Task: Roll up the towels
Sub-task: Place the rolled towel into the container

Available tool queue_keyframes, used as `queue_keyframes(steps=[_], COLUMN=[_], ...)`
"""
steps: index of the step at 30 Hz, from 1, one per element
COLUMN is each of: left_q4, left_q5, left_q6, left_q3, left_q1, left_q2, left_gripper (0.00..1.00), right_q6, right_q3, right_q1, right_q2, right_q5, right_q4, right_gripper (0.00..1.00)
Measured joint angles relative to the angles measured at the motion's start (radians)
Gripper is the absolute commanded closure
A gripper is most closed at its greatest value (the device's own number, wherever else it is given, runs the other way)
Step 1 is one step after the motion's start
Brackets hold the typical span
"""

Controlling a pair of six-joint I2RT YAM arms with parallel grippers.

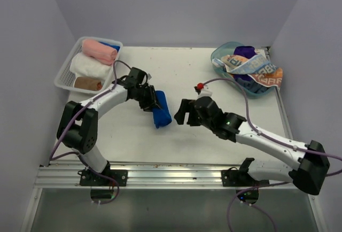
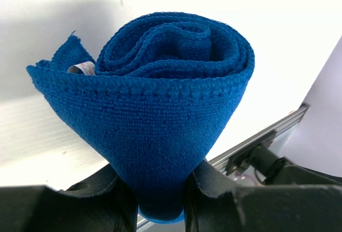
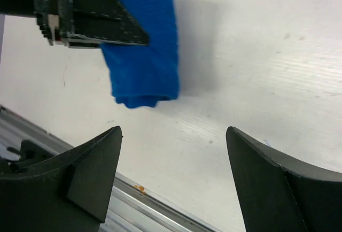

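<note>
A rolled royal blue towel is held up over the middle of the table. My left gripper is shut on its middle. In the left wrist view the roll shows its spiral end and narrows where the left gripper pinches it. My right gripper stands open just right of the roll, not touching it. In the right wrist view the blue towel is ahead of the right gripper, with bare table between its fingers. A printed towel and a purple towel sit unrolled at the back right.
The clear teal tub holds the unrolled towels. A white mesh basket at the back left holds rolled pink, white and brown towels. A metal rail runs along the near edge.
</note>
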Motion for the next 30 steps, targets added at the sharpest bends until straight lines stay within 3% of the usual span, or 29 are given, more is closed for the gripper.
queue_keyframes(steps=[8, 17, 23, 30], left_q4=[-0.169, -0.22, -0.229, -0.205], left_q5=[-0.006, -0.045, -0.074, -0.092], left_q6=[0.04, 0.029, -0.017, -0.068], left_q3=[0.314, 0.707, 0.752, 0.716], left_q1=[0.2, 0.552, 0.7, 0.793], left_q2=[0.0, 0.112, 0.193, 0.224], left_gripper=[0.87, 0.87, 0.87, 0.86], right_q6=[-0.009, -0.035, -0.041, -0.049], right_q3=[0.035, 0.057, 0.057, 0.057], right_q1=[-0.044, -0.045, -0.045, -0.046], right_q2=[-0.23, -0.245, -0.218, -0.148], right_q5=[0.227, 0.295, 0.294, 0.272], right_q4=[-0.219, -0.32, -0.323, -0.309], right_gripper=[0.16, 0.16, 0.16, 0.16])
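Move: My left hand already grips the rolled blue towel a little above the table; the container's middle lies about 21 cm ahead, 33 cm to the left and some 4 cm lower. White rolls fill that middle, the brown roll sits about 12 cm ahead and 34 cm left, and the pink roll about 27 cm ahead and 30 cm left. From my empty right hand the container is some 27 cm ahead, 46 cm left and 12 cm lower. With my left hand I keep pinching the towel and sweep it left, forward and up towards the container, clearing the rim by rising about 18 cm, then travel mainly left while sinking some 4 cm, turning roughly 50 degrees counter-clockwise. Meanwhile my open right hand backs off to the right by about 10 cm, rising and then sinking again. ##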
